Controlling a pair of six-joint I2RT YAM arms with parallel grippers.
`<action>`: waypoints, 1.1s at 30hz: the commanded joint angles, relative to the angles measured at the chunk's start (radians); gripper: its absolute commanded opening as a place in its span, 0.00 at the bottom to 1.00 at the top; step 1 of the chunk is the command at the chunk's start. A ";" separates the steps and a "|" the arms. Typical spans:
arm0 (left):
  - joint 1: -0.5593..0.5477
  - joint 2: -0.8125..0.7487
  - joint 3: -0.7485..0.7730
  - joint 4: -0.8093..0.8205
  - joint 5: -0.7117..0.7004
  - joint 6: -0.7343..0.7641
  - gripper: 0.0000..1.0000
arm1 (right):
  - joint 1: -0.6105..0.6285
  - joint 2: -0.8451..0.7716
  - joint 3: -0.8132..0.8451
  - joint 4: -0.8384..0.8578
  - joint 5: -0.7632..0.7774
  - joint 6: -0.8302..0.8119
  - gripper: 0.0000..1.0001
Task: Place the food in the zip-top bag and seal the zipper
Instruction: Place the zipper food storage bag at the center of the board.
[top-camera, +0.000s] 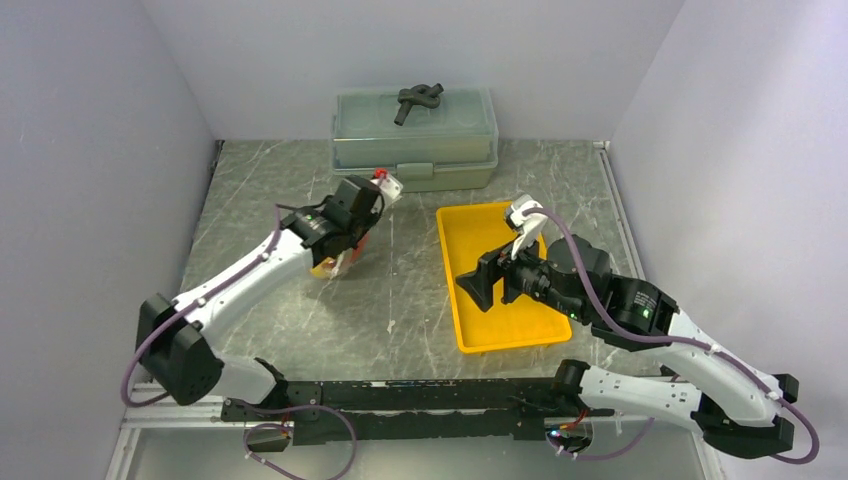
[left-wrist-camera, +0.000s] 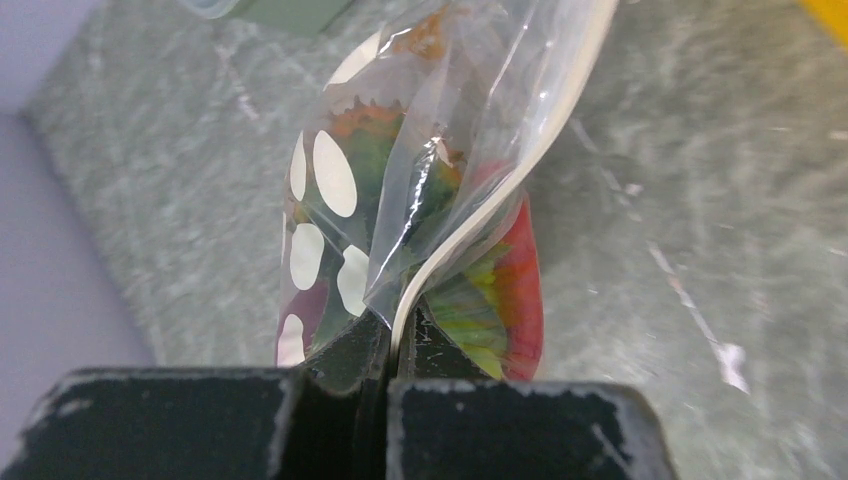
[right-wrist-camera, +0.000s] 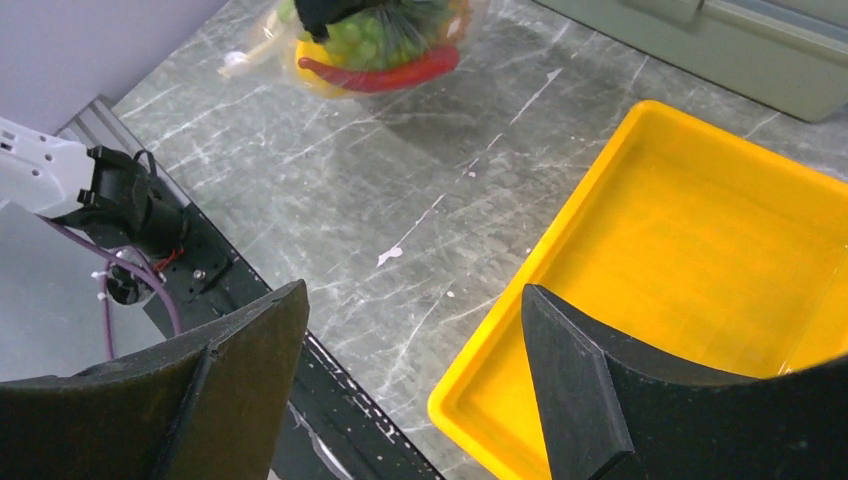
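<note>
The clear zip-top bag (left-wrist-camera: 430, 150) hangs from my left gripper (left-wrist-camera: 393, 335), which is shut on the whitish zipper (left-wrist-camera: 520, 160) at the bag's mouth. The food sits inside it: a red chili (left-wrist-camera: 525, 280), something purple (left-wrist-camera: 305, 310), and in the right wrist view green grapes (right-wrist-camera: 370, 40), the chili (right-wrist-camera: 385, 75) and a yellow piece (right-wrist-camera: 310, 65). From above, the bag (top-camera: 335, 264) hangs over the table under the left gripper (top-camera: 350, 248). My right gripper (top-camera: 478, 283) hovers open and empty over the left rim of the yellow tray, its jaws (right-wrist-camera: 415, 295) spread wide.
The yellow tray (top-camera: 448, 260) lies right of centre with nothing in it (right-wrist-camera: 700, 230). A grey-green lidded box (top-camera: 415, 135) stands at the back wall with a dark tool (top-camera: 418, 100) on its lid. A black rail (top-camera: 400, 400) runs along the near edge.
</note>
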 joint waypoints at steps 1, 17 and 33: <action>-0.080 0.079 -0.008 0.107 -0.278 0.089 0.00 | -0.003 -0.049 -0.025 0.072 0.033 0.012 0.82; -0.315 0.330 0.020 -0.015 -0.434 -0.153 0.01 | -0.005 -0.101 -0.105 0.088 0.050 0.026 0.83; -0.428 0.281 0.078 -0.131 -0.329 -0.390 0.88 | -0.005 -0.144 -0.123 0.042 0.148 0.034 0.86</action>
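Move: The left gripper holds the zip-top bag by its edge; the bag's middle hangs about 9 cm below the fingers, some 4 cm nearer the base and 2 cm to their left. The board's centre is roughly 5 cm back, 11 cm right and 18 cm down. The yellow tray's middle lies 34 cm right and 8 cm back, the green box's 22 cm ahead and 12 cm right. From the right hand, the board's centre is about 17 cm ahead, 13 cm left, 30 cm below. Lower the left gripper about 10 cm with the bag still pinched, sweeping it some 8 cm right and then also 6 cm back towards the board's centre, and roll it about 20 degrees so its left side rises. Over the last half, spread the fingers almost fully to let go of the zipper edge while still easing right and back. The empty right hand stays open, drifting a couple of centimetres left. ##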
